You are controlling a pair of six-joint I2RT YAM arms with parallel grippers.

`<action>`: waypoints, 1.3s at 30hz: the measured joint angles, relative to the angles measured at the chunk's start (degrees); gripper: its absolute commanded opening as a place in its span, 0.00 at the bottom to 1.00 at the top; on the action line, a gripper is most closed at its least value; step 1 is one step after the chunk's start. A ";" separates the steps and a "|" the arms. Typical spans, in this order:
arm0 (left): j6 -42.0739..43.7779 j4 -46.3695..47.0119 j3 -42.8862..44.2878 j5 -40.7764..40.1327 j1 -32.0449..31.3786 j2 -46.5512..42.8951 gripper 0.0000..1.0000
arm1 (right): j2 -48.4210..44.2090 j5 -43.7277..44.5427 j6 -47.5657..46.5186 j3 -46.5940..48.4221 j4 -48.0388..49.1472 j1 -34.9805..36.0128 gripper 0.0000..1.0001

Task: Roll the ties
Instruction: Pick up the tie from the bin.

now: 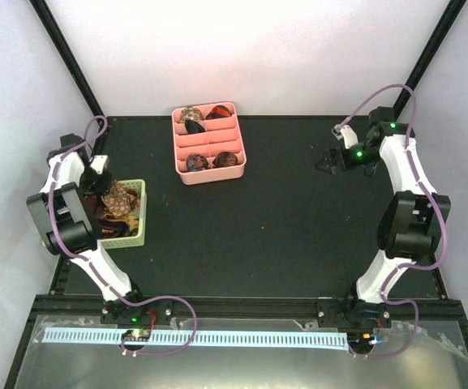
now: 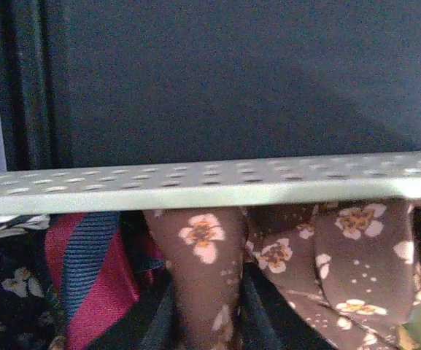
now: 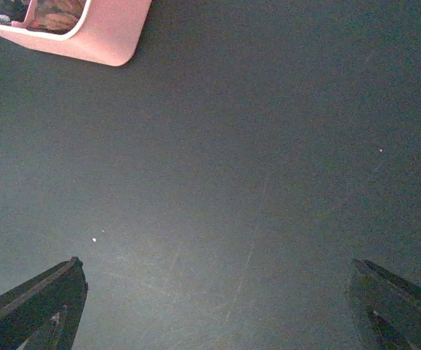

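Note:
Several loose ties (image 1: 122,199) lie heaped in a pale basket (image 1: 142,212) at the left. My left gripper (image 1: 102,191) reaches down into it. In the left wrist view my left gripper (image 2: 206,321) is shut on a brown floral tie (image 2: 203,240), which stands up between the dark fingers (image 2: 276,321) just below the basket rim (image 2: 210,186). A red and blue striped tie (image 2: 86,270) lies to its left. Rolled ties (image 1: 197,162) sit in a pink divided tray (image 1: 209,177). My right gripper (image 1: 328,162) hovers open and empty over the mat, fingers (image 3: 39,310) wide apart.
The pink tray's corner (image 3: 101,36) shows at the top left of the right wrist view. The black mat (image 1: 282,219) spreads between the basket, the tray and the right arm. Black frame posts (image 1: 67,57) stand at the back corners.

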 measured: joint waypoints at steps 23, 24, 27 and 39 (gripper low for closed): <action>5.81 -4.72 21.62 29.90 -12.35 -26.05 0.02 | -12.07 -4.55 -4.68 -5.97 4.11 0.00 1.00; 5.33 -4.37 22.99 31.32 -14.01 -27.02 0.02 | -12.59 -5.40 -4.59 -6.84 5.01 0.00 1.00; 2.71 -1.11 26.40 34.73 -18.34 -29.27 0.02 | -13.86 -8.22 -4.46 -10.40 7.69 0.00 1.00; -9.92 19.30 44.13 44.02 -37.66 -23.02 0.02 | -23.23 -16.11 -8.83 -19.63 8.31 0.00 1.00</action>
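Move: The brown floral tie is bunched in the bin at the left hand, one fold already between its half-closed fingers; the tie's middle is roughly 4 cm to the right and 2 cm back, about level with the fingertips. The yellow-black tie lies some 8 cm back and 4 cm right of the hand, a little lower. The pink box stands about 12 cm ahead and 27 cm to the right. From the right hand the brown tie is roughly 54 cm left, 8 cm back and 12 cm lower. Closing fully on the fold of brown tie, the left hand pulls it almost straight up out of the bin, then keeps climbing while swinging right and slightly back, some 50 cm up and 35 cm across, its wrist turning from pointing down to roughly level and rightward. The right hand, open and empty, backs off and rises several centimetres, drifting left. ##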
